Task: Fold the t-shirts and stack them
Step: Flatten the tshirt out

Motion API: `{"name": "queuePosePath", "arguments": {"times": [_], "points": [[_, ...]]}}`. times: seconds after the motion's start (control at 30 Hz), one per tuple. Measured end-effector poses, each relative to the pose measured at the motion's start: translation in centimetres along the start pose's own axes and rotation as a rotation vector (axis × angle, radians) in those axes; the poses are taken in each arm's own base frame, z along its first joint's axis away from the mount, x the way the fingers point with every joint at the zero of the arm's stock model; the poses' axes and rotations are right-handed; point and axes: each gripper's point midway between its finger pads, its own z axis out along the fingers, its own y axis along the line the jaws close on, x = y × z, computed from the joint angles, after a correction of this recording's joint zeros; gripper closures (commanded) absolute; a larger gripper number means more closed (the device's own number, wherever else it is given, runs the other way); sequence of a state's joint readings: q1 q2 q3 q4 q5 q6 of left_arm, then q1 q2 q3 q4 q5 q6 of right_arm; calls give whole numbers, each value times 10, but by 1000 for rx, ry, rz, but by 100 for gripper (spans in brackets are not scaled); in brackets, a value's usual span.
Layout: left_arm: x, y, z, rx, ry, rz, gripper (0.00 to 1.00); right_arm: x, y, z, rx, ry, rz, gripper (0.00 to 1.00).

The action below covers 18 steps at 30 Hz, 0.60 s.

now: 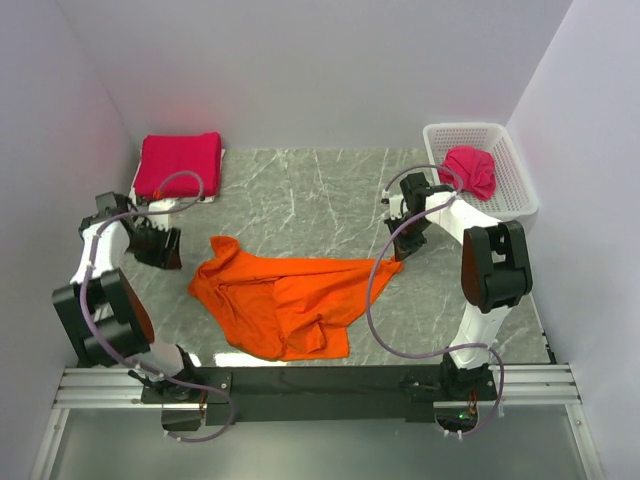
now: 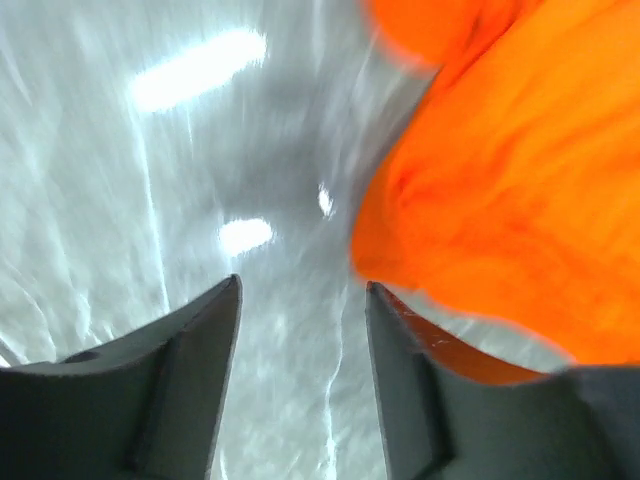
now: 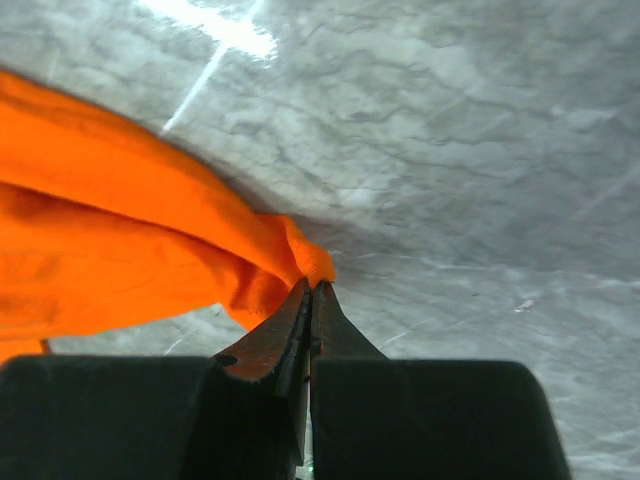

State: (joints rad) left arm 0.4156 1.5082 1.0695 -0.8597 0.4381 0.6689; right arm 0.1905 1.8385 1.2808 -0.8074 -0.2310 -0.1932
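An orange t-shirt [image 1: 280, 300] lies crumpled and spread in the middle of the table. My right gripper [image 3: 312, 285] is shut on its right corner, and the cloth [image 3: 120, 240] stretches away to the left of the tips. In the top view that gripper [image 1: 398, 257] sits at the shirt's far right tip. My left gripper [image 2: 300, 285] is open over bare table, with the orange cloth [image 2: 500, 200] just past its right finger and nothing between the jaws. It hangs left of the shirt in the top view [image 1: 165, 250]. A folded crimson-pink t-shirt [image 1: 180, 165] lies at the back left.
A white lattice basket [image 1: 515, 165] stands at the back right with a crumpled crimson-pink t-shirt [image 1: 470, 170] inside. Grey walls close in the table on the left, back and right. The marble tabletop [image 1: 310, 195] shows bare between the folded shirt and the basket.
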Motion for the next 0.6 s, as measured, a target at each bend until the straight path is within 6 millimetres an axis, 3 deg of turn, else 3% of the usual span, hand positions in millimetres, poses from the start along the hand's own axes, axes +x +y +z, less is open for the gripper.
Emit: {"name": "queuePosePath", "arguments": {"times": [0.13, 0.27, 0.43, 0.5, 0.6], "points": [[-56, -21, -6, -26, -127, 44, 32, 1, 5, 0, -29, 3, 0, 100], [-95, -44, 18, 27, -137, -55, 29, 3, 7, 3, -45, 16, 3, 100], [-106, -57, 55, 26, -53, -201, 26, 5, 7, 4, -46, 23, 5, 100], [-104, -64, 66, 8, -16, -233, 1, 4, 7, 3, -46, 23, 5, 100], [-110, -71, 78, -20, 20, -283, 1, 4, 7, 3, -47, 22, 5, 100]]}}
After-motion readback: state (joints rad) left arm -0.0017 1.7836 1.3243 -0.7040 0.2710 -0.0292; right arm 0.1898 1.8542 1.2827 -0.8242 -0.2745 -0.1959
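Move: The left hand, empty and about 7 cm above the table, heads for the orange t-shirt's upper left tip, some 9 cm ahead and 11 cm to its right. The t-shirt's left corner lies about level with this hand, 5 cm to its right; the folded red stack is roughly 27 cm straight ahead. The right hand already pinches the shirt's right end; from it the upper left tip is about 33 cm left and 4 cm ahead. The left hand swings about 12 cm to the right and 10 cm forward to the t-shirt's upper left tip, arching up some 4 cm on the way and then sinking back to about its starting height, with the fingers still clear of the cloth. As it goes it turns about 15 degrees counter-clockwise and spreads its half-open fingers fully wide, while the right hand stays nearly in place and keeps its pinch on the shirt's right end. ##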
